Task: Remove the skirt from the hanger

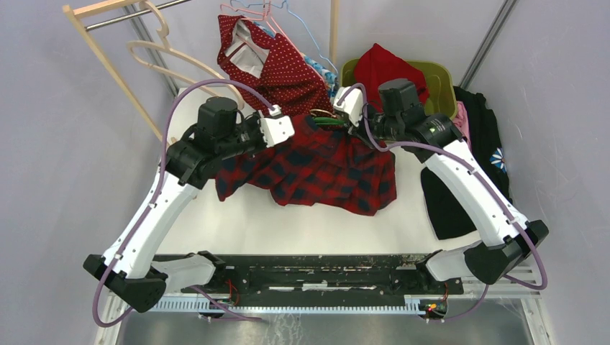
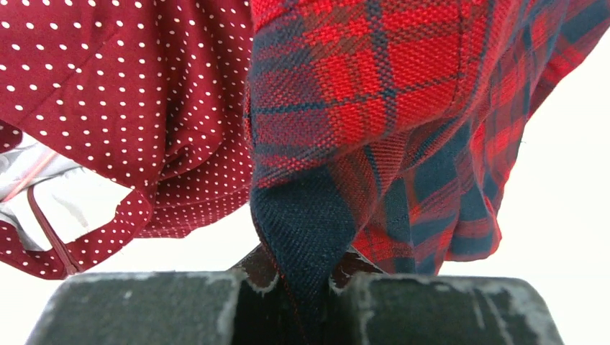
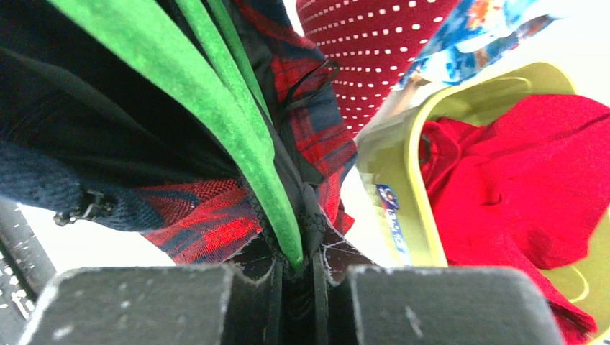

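Observation:
The skirt (image 1: 324,169) is red and navy plaid and hangs bunched above the white table between my two arms. My left gripper (image 1: 291,129) is at its left upper edge. In the left wrist view that gripper (image 2: 306,287) is shut on a navy fold of the skirt (image 2: 374,93). A green hanger (image 1: 327,121) shows at the skirt's top right, where my right gripper (image 1: 338,115) sits. In the right wrist view the right gripper (image 3: 298,269) is shut on the tip of the green hanger (image 3: 216,108), with dark lining and the plaid skirt (image 3: 208,215) pressed beside it.
A dark red polka-dot garment (image 1: 280,65) hangs just behind the skirt. A yellow-green bin (image 1: 439,79) at the back right holds a red garment (image 1: 385,65). A black garment (image 1: 446,201) lies by the right arm. Wooden hangers (image 1: 165,54) and a wooden rack (image 1: 108,65) stand back left.

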Available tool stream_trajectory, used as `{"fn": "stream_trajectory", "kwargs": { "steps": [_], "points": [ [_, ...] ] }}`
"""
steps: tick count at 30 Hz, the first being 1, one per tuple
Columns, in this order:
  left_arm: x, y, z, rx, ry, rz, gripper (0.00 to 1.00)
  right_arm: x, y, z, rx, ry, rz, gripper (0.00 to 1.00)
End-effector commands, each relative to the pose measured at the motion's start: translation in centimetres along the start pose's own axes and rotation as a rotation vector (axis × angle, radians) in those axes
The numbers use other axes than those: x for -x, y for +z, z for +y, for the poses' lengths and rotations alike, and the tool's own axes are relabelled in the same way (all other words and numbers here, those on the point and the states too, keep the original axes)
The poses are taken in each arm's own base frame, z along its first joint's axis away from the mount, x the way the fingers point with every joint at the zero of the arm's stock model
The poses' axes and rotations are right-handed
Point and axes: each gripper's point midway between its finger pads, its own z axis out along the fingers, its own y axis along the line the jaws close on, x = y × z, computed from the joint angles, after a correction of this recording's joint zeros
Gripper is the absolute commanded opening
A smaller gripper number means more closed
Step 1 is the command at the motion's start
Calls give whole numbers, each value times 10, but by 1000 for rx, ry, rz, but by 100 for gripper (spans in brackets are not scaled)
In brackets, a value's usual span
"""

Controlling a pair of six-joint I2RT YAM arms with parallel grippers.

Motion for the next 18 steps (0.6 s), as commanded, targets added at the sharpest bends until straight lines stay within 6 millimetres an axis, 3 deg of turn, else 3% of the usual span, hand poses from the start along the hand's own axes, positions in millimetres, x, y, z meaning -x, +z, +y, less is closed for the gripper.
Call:
{"fn": "stream_trajectory", "kwargs": {
  "steps": [1,5,12,15,18],
  "points": [
    [61,-4,26,98,65,-237,3,27,-22,-64,-290,100,-91,1],
    [51,-3,46,220,34,-191,3,23,-23,-79,-348,68,-54,1],
    [8,1,77,405,-2,19,5,33,-45,-94,-421,-3,-39,1],
    [27,-7,92,458,-18,-43,3,37,-49,-95,-429,-6,-51,1],
    [77,-20,103,468,-40,-262,5,38,-44,-91,-399,9,-62,1]
  ]
}}
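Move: The green hanger, still inside the plaid skirt, lies between the hands at about their own height. Its middle is some 12 cm to the left hand's right and 3 cm ahead; from the right hand it is about 8 cm left and 1 cm ahead. The dotted skirt hangs roughly 16 cm straight ahead of the left hand, level with it. The basket stands about 15 cm ahead of the right hand, 21 cm to its right and 24 cm below. Both grippers keep their pinch on the plaid skirt's waist, the right one with the green hanger's end in it too, and carry the skirt forward towards the dotted skirt while lifting it. The left goes about 5 cm out and nearly 2 up, its fingers tipping up and swinging counter-clockwise some 10 degrees each. The right goes 3.5 cm out, 3 up and 2 to its right, fingers tipping up slightly. ##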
